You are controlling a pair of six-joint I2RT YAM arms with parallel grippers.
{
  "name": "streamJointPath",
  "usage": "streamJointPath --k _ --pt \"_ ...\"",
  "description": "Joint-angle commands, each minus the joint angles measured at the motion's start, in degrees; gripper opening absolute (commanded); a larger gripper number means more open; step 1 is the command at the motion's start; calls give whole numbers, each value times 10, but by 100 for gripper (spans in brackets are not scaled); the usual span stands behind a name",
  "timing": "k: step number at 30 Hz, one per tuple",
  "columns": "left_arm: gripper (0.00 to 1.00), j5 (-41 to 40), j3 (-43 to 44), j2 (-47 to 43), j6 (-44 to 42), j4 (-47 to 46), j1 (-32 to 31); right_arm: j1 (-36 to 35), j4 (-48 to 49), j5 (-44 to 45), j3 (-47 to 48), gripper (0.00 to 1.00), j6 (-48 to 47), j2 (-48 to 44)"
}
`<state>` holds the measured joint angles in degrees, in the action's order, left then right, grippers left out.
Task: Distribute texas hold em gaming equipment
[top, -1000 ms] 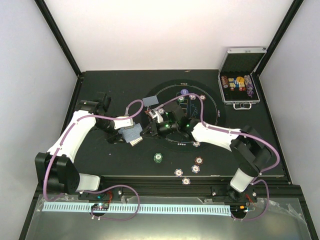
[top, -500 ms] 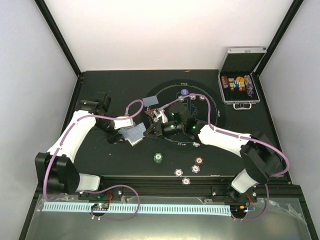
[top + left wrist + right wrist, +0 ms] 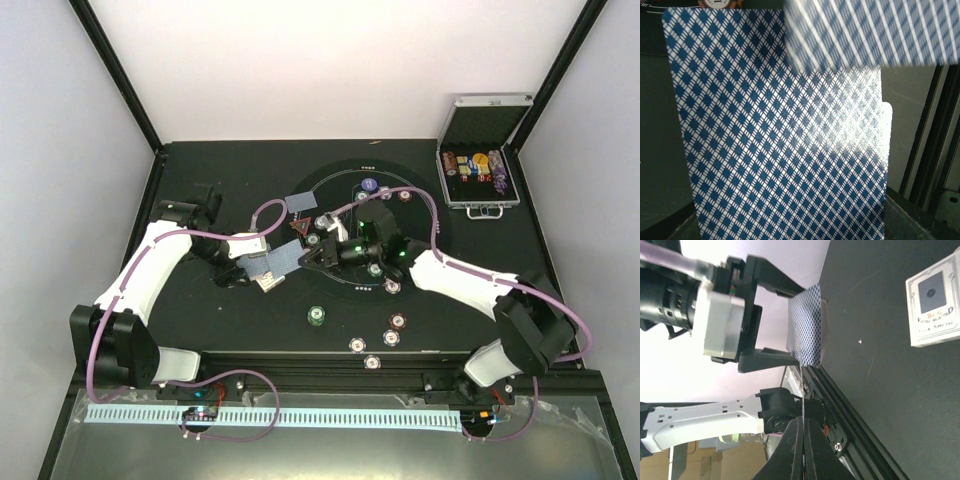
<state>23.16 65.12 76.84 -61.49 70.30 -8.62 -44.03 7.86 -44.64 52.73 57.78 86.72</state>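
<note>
My left gripper [image 3: 258, 272] is shut on a deck of blue-checked playing cards [image 3: 780, 150], which fills the left wrist view and hides the fingers. My right gripper [image 3: 802, 421] is shut on one card [image 3: 802, 390], seen edge-on and still overlapping the deck [image 3: 807, 325]. In the top view this card [image 3: 285, 256] bridges the two grippers, with the right gripper [image 3: 304, 260] at its right end. A red triangular marker [image 3: 301, 228] lies just beyond it. A green chip [image 3: 316, 316] and red-brown chips [image 3: 399, 321] lie near the front edge.
A silver case [image 3: 482, 165] with chip rolls stands open at the back right. A grey-blue rectangle [image 3: 300, 203] lies flat on the round mat's left side. A white card box [image 3: 935, 300] shows in the right wrist view. More chips [image 3: 404, 196] dot the ring.
My right gripper has drawn a card rightward off the deck, and its arm has swung right. The red marker is now uncovered. The left arm has barely moved.
</note>
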Motion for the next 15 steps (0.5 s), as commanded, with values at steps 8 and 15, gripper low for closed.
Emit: streamJointPath --k 8,15 --pt "1 9 20 -5 -8 9 3 69 21 -41 -26 1 2 -52" --pt "2 11 24 -5 -8 11 3 200 -41 -73 21 1 -50 -12"
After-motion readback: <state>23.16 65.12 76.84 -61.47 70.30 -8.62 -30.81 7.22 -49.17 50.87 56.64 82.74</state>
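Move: The right hand already holds a drawn card. The blue button on the mat's far side lies about 21 cm ahead of this hand, 16 cm to its right and some 19 cm below. The first dealt card is about 17 cm ahead and 1 cm left, the red triangle 11 cm ahead and 2 cm left, both equally low. From the left hand, which holds the deck, the blue button lies roughly 22 cm ahead and 31 cm right. Keeping its card pinched, the right hand speeds about 6 cm rightward and as far forward, towards the blue button. ##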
